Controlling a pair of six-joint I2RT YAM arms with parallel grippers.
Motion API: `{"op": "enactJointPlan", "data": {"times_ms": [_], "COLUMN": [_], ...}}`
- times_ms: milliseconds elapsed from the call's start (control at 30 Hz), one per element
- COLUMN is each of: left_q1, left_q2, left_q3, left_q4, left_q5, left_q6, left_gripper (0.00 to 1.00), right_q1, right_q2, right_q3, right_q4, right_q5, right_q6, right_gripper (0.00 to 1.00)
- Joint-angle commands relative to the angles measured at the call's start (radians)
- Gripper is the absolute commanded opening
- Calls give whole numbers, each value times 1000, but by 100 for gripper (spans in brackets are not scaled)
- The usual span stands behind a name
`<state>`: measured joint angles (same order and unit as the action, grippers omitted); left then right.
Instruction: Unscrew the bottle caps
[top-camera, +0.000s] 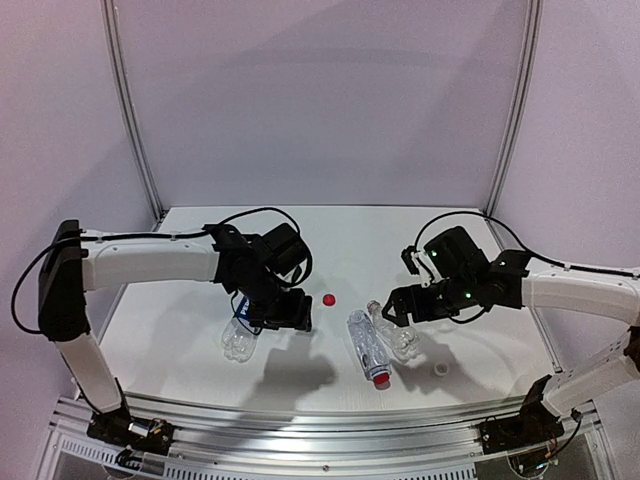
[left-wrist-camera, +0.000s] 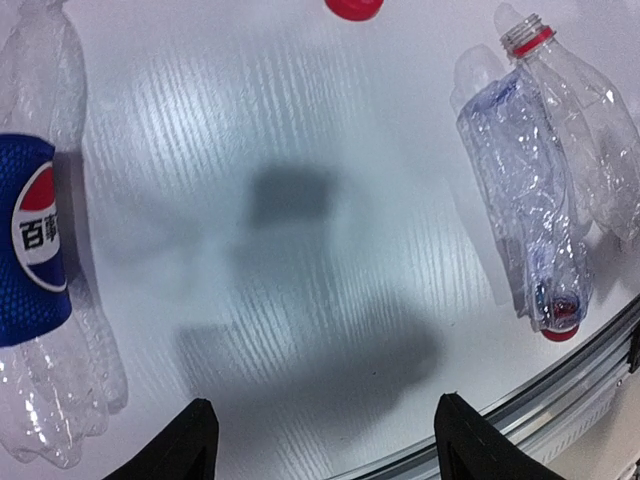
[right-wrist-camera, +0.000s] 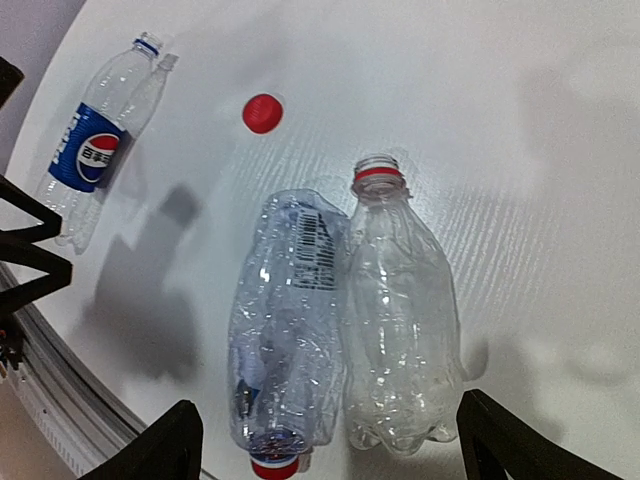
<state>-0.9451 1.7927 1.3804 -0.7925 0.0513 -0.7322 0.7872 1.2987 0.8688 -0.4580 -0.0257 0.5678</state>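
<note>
Three clear bottles lie on the white table (top-camera: 200, 330). The Pepsi bottle (top-camera: 240, 335) (left-wrist-camera: 35, 250) (right-wrist-camera: 95, 150) lies at the left, its neck bare. A loose red cap (top-camera: 329, 298) (right-wrist-camera: 262, 113) (left-wrist-camera: 353, 8) rests in the middle. Two unlabelled bottles lie side by side. The crumpled bottle (right-wrist-camera: 290, 320) (left-wrist-camera: 525, 200) wears a red cap (right-wrist-camera: 275, 468) (top-camera: 381, 379) (left-wrist-camera: 560, 325); the other bottle (right-wrist-camera: 400, 320) (left-wrist-camera: 590, 110) has an open neck. A whitish cap (top-camera: 440, 369) lies to their right. My left gripper (top-camera: 285, 318) (left-wrist-camera: 325, 445) is open over bare table. My right gripper (top-camera: 395, 312) (right-wrist-camera: 330, 445) hangs open above the pair.
The metal rail (top-camera: 320, 420) of the table's near edge runs just below the capped bottle. The enclosure's white walls and corner posts (top-camera: 135, 120) stand at the back and sides.
</note>
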Motion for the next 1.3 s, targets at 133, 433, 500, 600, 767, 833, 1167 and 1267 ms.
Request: {"op": "enactJointPlan", "data": {"times_ms": [133, 433, 500, 600, 767, 833, 1167, 1267], "left_q1": [-46, -64, -63, -63, -62, -63, -61, -60], "left_q2": [-162, -331, -369, -429, -488, -502, -534, -542], "left_q3": [-142, -269, -291, -318, -333, -333, -325, -324], "left_q4": [19, 21, 16, 14, 13, 7, -13, -11], "left_q5": [-141, -220, -239, -258, -263, -265, -264, -263], "left_q6": [-39, -58, -56, -47, -15, -8, 18, 26], "left_gripper": [77, 98, 99, 99, 99, 99, 99, 99], "right_q1": [63, 70, 70, 71, 70, 70, 71, 70], "right_q2": [119, 346, 386, 440, 517, 544, 641, 649], "right_q3": [89, 235, 255, 283, 327, 344, 393, 397], "right_q4": [3, 4, 3, 3, -15, -29, -60, -64], "right_q5": [-76, -57, -59, -63, -29, -12, 3, 0], "right_q6": [33, 20, 16, 13, 3, -8, -16, -15], "right_gripper": [89, 85, 84, 82, 79, 78, 66, 58]}}
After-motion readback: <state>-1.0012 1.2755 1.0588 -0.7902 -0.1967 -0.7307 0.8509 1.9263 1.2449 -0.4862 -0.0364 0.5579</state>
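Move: The blue-tinted bottle with its red cap still on lies about 6 cm to the right hand's left, its middle some 2 cm back and 10 cm below. The uncapped clear bottle lies beside it, almost straight under the right hand, about 1 cm ahead and 10 cm down. The loose red cap is roughly 9 cm ahead and 13 cm left. From the left hand, the blue-tinted bottle is about 14 cm right, 4 cm back and 7 cm below. The base end of the blue-tinted bottle is what the right hand comes down on: it goes some 8 cm left, sinking about 10 cm and reaching slightly forward, and its wide fingers narrow around the bottle's sides, seeming just to touch. Meanwhile the empty left hand withdraws left and up, a little back, tilting about 15 degrees and opening fully. ##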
